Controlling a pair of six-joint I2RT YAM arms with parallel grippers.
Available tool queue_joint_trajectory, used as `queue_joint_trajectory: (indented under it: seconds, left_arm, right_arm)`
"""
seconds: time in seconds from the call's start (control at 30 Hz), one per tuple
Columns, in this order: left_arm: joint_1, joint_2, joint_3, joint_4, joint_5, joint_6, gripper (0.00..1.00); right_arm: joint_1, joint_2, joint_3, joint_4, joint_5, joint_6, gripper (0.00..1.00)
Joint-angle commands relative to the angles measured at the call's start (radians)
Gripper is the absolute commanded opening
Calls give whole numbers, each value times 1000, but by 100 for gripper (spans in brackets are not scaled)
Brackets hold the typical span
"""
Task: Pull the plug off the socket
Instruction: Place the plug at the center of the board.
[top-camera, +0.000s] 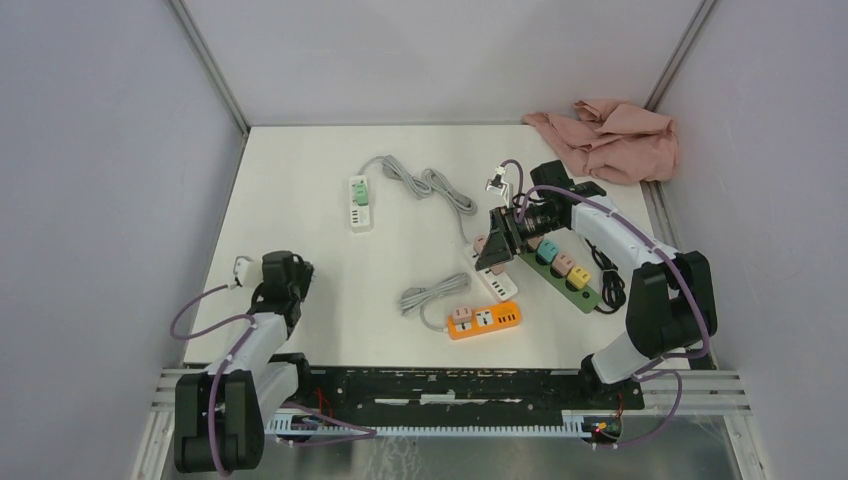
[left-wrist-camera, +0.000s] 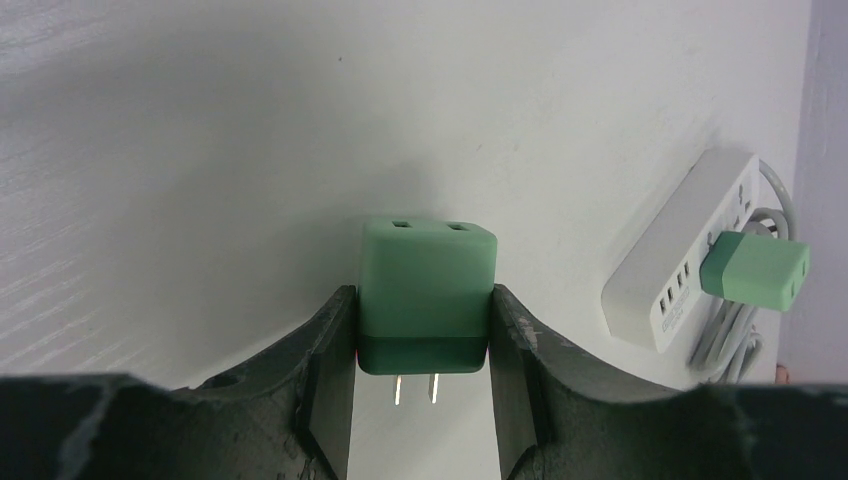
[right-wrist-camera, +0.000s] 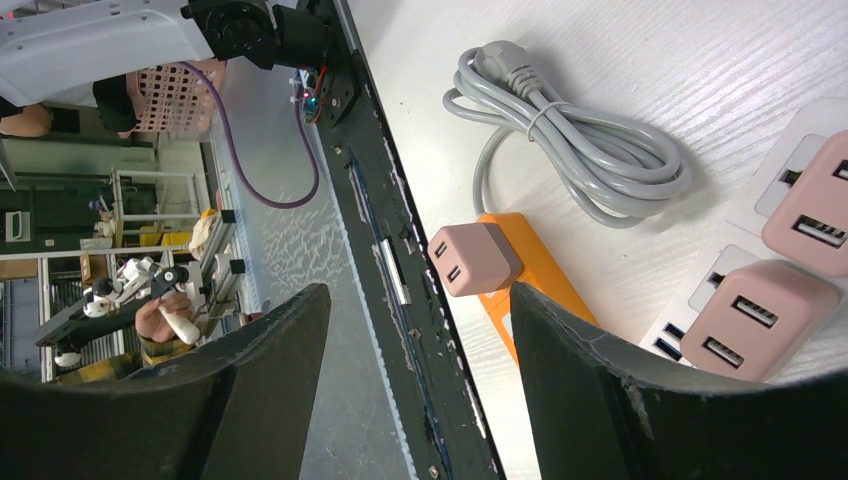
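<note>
My left gripper (left-wrist-camera: 422, 335) is shut on a green plug (left-wrist-camera: 425, 295), its two metal prongs bare and pointing back at the camera, clear of any socket. It hangs over the white table at the near left (top-camera: 283, 272). To the right lies a white socket strip (left-wrist-camera: 675, 260) with another green plug (left-wrist-camera: 755, 270) seated in it; the top view shows this strip (top-camera: 360, 204) at the back left. My right gripper (right-wrist-camera: 418, 300) stands open and empty above a second white strip (top-camera: 497, 285) that carries two pink plugs (right-wrist-camera: 765, 320).
An orange strip (right-wrist-camera: 548, 305) with a pink plug (right-wrist-camera: 468, 260) lies near the front edge, a coiled grey cable (right-wrist-camera: 575, 150) beside it. A green strip (top-camera: 568, 275) with several coloured plugs lies right of centre. A pink cloth (top-camera: 610, 135) sits in the back right corner.
</note>
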Motion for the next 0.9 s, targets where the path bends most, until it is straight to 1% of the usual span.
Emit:
queue_joint_trajectory:
  seconds: [0.0,0.13,0.27,0.33,0.47,0.7,0.87]
  left_arm:
    - [7,18,58,-37,-68,-61,41]
    - [7,29,71,-62,-80,-67,51]
    - [7,41,77,-73,-78,-71,56]
    - [6,50,82,-82,-77,-72,62]
    - [7,66,99,-105,-76,-74,71]
    - [7,78,124,-150,-43,-72,80]
    - [6,25,138,-199,32,-53,82]
  right_arm:
    - [-6,-25,44,0,-29,-17,72]
    - [-7,-25,44,1,-32,-17,72]
    - [-6,-25,45,-1,-33,-18,73]
    - [-6,-25,45,-1,-34,-17,72]
    - [-6,-24,45,-1,-35,-17,73]
    - [-8,-25,46,-1,-39,-17,72]
    - [-8,-30,46,-5,-43,-24,72]
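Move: The left hand still holds the green plug low over bare board, its set-down spot right under the fingers, about 2 cm below and roughly 1 cm to the left. The white strip lies some 22 cm ahead and 12 cm to the right; the grey cable coil about 7 cm back and 33 cm to the right. From the idle right hand, that spot is roughly 50 cm to the left, 5 cm ahead and 15 cm below. The left fingers let go of the green plug, opening from about half to some four-fifths so they stand clear on both sides. Before that the hand eases barely 1 cm left and a touch down with the plug; as the fingers spread it creeps under 1 cm forward and about half a centimetre up, the wrist tipping only some 5 degrees. ##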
